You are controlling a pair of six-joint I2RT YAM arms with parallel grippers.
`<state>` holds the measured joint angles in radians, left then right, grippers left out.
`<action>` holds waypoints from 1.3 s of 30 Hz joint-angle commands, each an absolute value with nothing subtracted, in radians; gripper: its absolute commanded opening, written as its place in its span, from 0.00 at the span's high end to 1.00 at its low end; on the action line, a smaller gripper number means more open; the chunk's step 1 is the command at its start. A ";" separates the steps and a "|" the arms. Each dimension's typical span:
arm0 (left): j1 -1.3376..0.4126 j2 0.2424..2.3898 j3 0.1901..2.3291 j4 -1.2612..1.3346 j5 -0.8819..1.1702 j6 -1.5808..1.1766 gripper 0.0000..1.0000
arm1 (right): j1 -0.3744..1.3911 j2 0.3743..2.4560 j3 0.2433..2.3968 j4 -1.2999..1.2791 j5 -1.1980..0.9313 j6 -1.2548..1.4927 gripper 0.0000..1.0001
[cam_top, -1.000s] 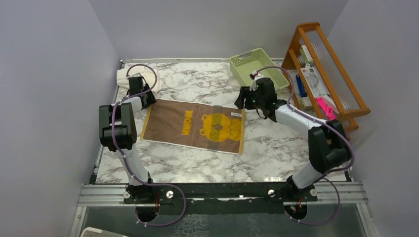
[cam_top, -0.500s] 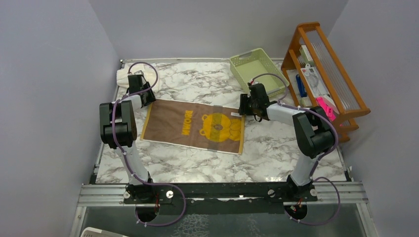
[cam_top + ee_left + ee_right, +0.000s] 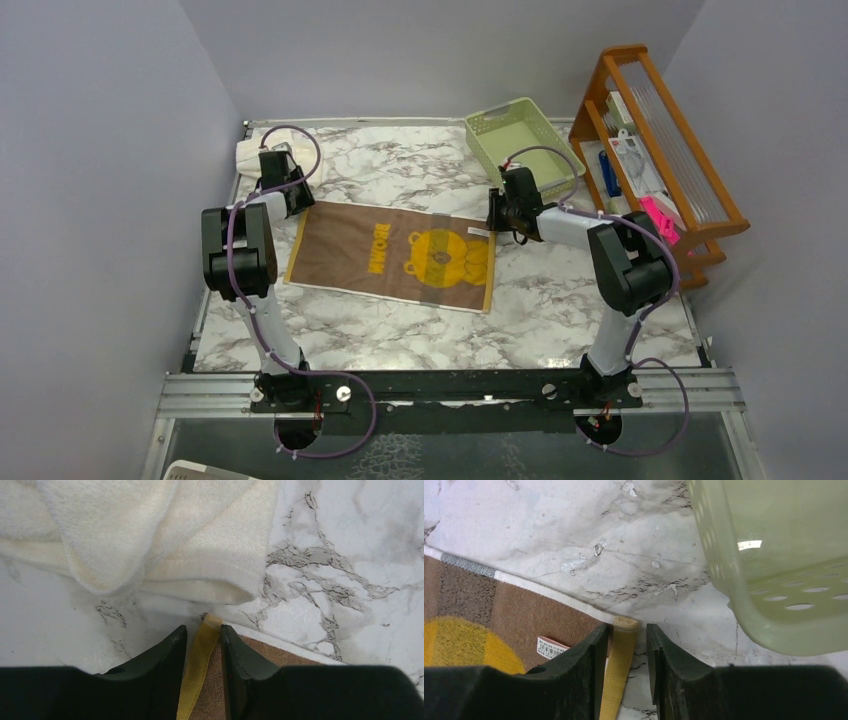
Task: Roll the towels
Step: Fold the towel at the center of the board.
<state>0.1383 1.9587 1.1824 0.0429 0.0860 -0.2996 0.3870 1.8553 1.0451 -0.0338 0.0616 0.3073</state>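
Observation:
A tan-brown towel (image 3: 390, 255) with a yellow bear print lies flat in the middle of the marble table (image 3: 400, 330). My left gripper (image 3: 299, 205) stands at its far left corner. In the left wrist view its narrowly open jaws (image 3: 202, 628) straddle the yellow hem (image 3: 199, 660). My right gripper (image 3: 496, 217) stands at the far right corner, and its jaws (image 3: 629, 626) are open around the hem (image 3: 620, 655), with bare marble showing beside it. A cream-white towel (image 3: 250, 155) lies crumpled at the far left, just beyond the left fingers (image 3: 150, 540).
A pale green plastic basket (image 3: 497, 112) sits at the back right, close beyond the right gripper (image 3: 774, 580). A wooden rack (image 3: 700, 215) with small items stands along the right wall. A barcode label (image 3: 551, 647) sticks to the towel near the right corner.
The right arm swung in and came down over the towel's far right corner. Both pairs of jaws have narrowed around the hem. The left arm has barely moved.

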 commanded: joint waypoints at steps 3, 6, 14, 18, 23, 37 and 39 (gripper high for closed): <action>0.144 1.999 1.165 0.004 0.118 -0.271 0.97 | 0.396 1.896 1.061 -0.050 0.086 0.288 0.93; 0.144 1.994 1.164 -0.003 0.112 -0.267 1.00 | 0.397 1.887 1.068 -0.052 0.073 0.299 0.99; 0.145 1.876 1.078 0.091 0.108 -0.329 1.00 | 0.385 1.812 1.131 -0.048 0.071 0.281 0.99; 0.145 1.813 1.028 0.174 0.082 -0.353 1.00 | 0.346 1.831 1.191 -0.053 0.057 0.281 0.99; 0.152 1.798 1.011 0.227 0.032 -0.324 1.00 | 0.305 1.825 1.205 -0.047 0.050 0.281 0.99; 0.152 1.586 0.663 0.553 0.058 -0.463 1.00 | 0.276 1.654 0.996 0.007 -0.024 0.375 0.99; 0.152 1.539 0.625 0.557 -0.001 -0.474 1.00 | 0.275 1.619 0.959 0.011 -0.022 0.381 0.99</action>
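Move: The far-left corner of the brown towel lies about 1 cm ahead of the left fingertips and 1 cm below, between them; the cream towel's middle is some 12 cm ahead and 6 cm to the left, the yellow lettering about 11 cm back and 17 cm to the right. For the right hand, the brown towel's far-right corner sits between the fingertips, about 1 cm lower. From there the bear motif is roughly 8 cm back and 10 cm left, the green basket about 19 cm ahead and 8 cm right. Nearly in place at first, both hands close and pinch the brown towel's two far corners. Then the left draws back about 6 cm, rising 3, its fingers tipping up, while the right lifts about 6 cm, going forward some 5 cm and right towards the basket before coming most of the way back. Both keep their pinch. ##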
